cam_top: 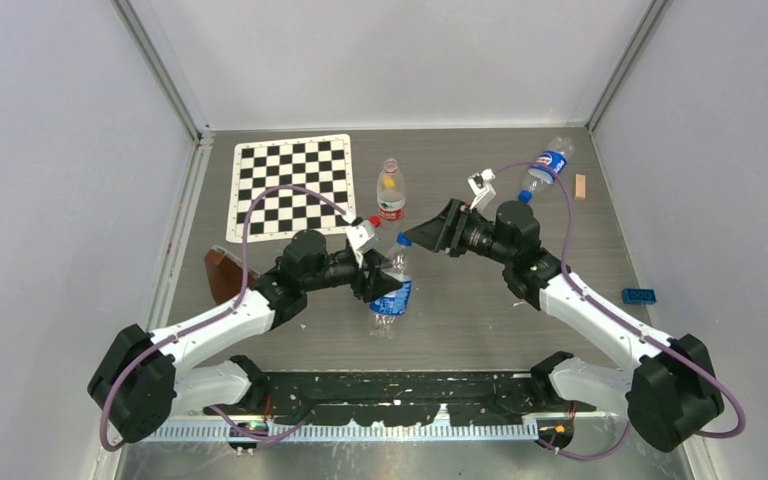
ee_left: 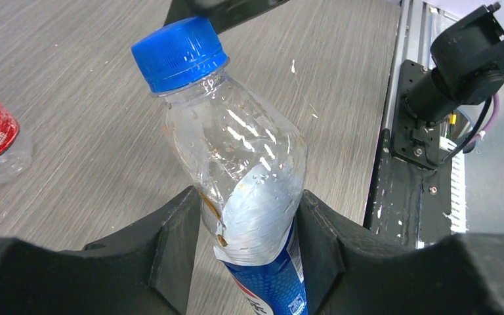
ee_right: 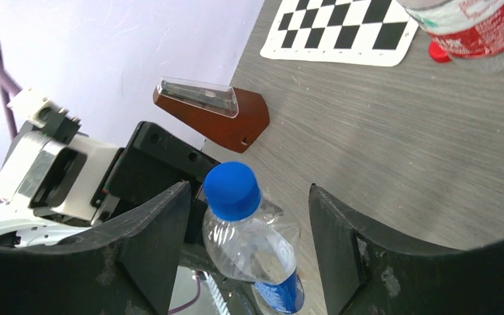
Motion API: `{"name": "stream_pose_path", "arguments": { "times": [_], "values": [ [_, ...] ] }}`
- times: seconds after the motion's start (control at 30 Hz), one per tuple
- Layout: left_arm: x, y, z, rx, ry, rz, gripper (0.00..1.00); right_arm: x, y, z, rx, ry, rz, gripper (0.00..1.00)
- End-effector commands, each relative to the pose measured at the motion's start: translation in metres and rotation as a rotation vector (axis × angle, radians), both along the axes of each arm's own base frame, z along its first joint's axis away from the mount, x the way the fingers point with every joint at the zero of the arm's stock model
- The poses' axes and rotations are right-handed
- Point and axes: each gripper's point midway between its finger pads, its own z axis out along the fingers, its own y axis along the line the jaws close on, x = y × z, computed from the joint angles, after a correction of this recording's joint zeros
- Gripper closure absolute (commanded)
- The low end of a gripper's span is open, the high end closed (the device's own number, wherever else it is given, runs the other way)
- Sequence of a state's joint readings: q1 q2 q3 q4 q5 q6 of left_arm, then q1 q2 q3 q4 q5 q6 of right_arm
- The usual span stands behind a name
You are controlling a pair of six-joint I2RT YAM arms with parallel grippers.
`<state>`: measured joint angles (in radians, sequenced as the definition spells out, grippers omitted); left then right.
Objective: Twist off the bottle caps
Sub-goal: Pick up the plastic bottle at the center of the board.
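My left gripper [ee_left: 249,220] [cam_top: 385,278] is shut on the body of a clear bottle [ee_left: 243,164] [cam_top: 394,290] with a blue label, held tilted above the table. Its blue cap [ee_left: 178,52] [ee_right: 231,190] [cam_top: 404,240] sits on the neck. My right gripper [ee_right: 249,203] [cam_top: 418,238] is open, its jaws on either side of that cap without touching it. A red-and-white-labelled bottle [cam_top: 391,195] [ee_right: 472,26] is behind, with a loose red cap [cam_top: 373,221] [ee_right: 438,52] on the table beside it. Another blue-labelled bottle [cam_top: 548,165] lies at the back right, blue cap [cam_top: 525,196] on.
A checkerboard mat [cam_top: 290,185] lies at the back left. A brown wedge with a clear top [cam_top: 228,272] [ee_right: 213,108] sits by the left wall. A small tan block [cam_top: 580,187] and a blue brick [cam_top: 640,295] lie at the right. Walls close in three sides.
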<state>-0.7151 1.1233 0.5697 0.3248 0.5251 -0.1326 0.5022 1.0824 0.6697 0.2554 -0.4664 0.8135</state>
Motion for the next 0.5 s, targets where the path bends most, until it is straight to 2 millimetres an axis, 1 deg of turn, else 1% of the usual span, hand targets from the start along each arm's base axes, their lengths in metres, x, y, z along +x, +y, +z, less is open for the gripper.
{"name": "stream_pose_path", "arguments": {
  "times": [0.0, 0.13, 0.2, 0.23, 0.37, 0.47],
  "values": [
    [-0.003, -0.011, 0.018, -0.006, -0.055, -0.065, 0.68, 0.008, 0.012, 0.019, 0.072, -0.001, 0.03, 0.3],
    [-0.003, -0.014, 0.018, -0.001, -0.055, -0.07, 0.69, 0.007, 0.02, 0.014, 0.082, 0.015, 0.081, 0.38],
    [-0.003, -0.015, 0.017, 0.003, -0.054, -0.07, 0.69, 0.005, 0.023, 0.012, 0.082, 0.019, 0.106, 0.45],
    [-0.003, -0.015, 0.016, 0.006, -0.052, -0.069, 0.69, 0.004, 0.024, 0.013, 0.087, 0.013, 0.121, 0.52],
    [0.0, -0.014, 0.016, 0.01, -0.052, -0.047, 0.68, -0.002, 0.026, 0.012, 0.093, 0.005, 0.161, 0.67],
    [0.001, -0.013, 0.015, 0.011, -0.051, -0.034, 0.68, -0.006, 0.027, 0.011, 0.091, 0.005, 0.183, 0.7]
  ]
}}
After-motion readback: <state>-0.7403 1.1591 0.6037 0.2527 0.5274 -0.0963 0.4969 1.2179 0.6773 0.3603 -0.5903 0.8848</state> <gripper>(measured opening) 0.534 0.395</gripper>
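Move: The blue cap, on the bottle my left hand holds upright by its body, sits about 3 cm to the left of my right hand, 1 cm ahead and 1 cm lower. The open red-label bottle stands roughly 16 cm ahead of my right hand, 6 cm left and 12 cm lower; its loose red cap lies some 14 cm ahead, 11 cm left and 22 cm below. From my left hand the blue cap is about 8 cm above, 4 cm ahead and 4 cm right. With my right hand I slip left and down about 2 cm each way, tipping the fingers some 5 degrees lower, and bring the open fingers around the blue cap. I close them until they pinch it from both sides. My left hand keeps its grip on the bottle's body and eases it down about 1 cm. ##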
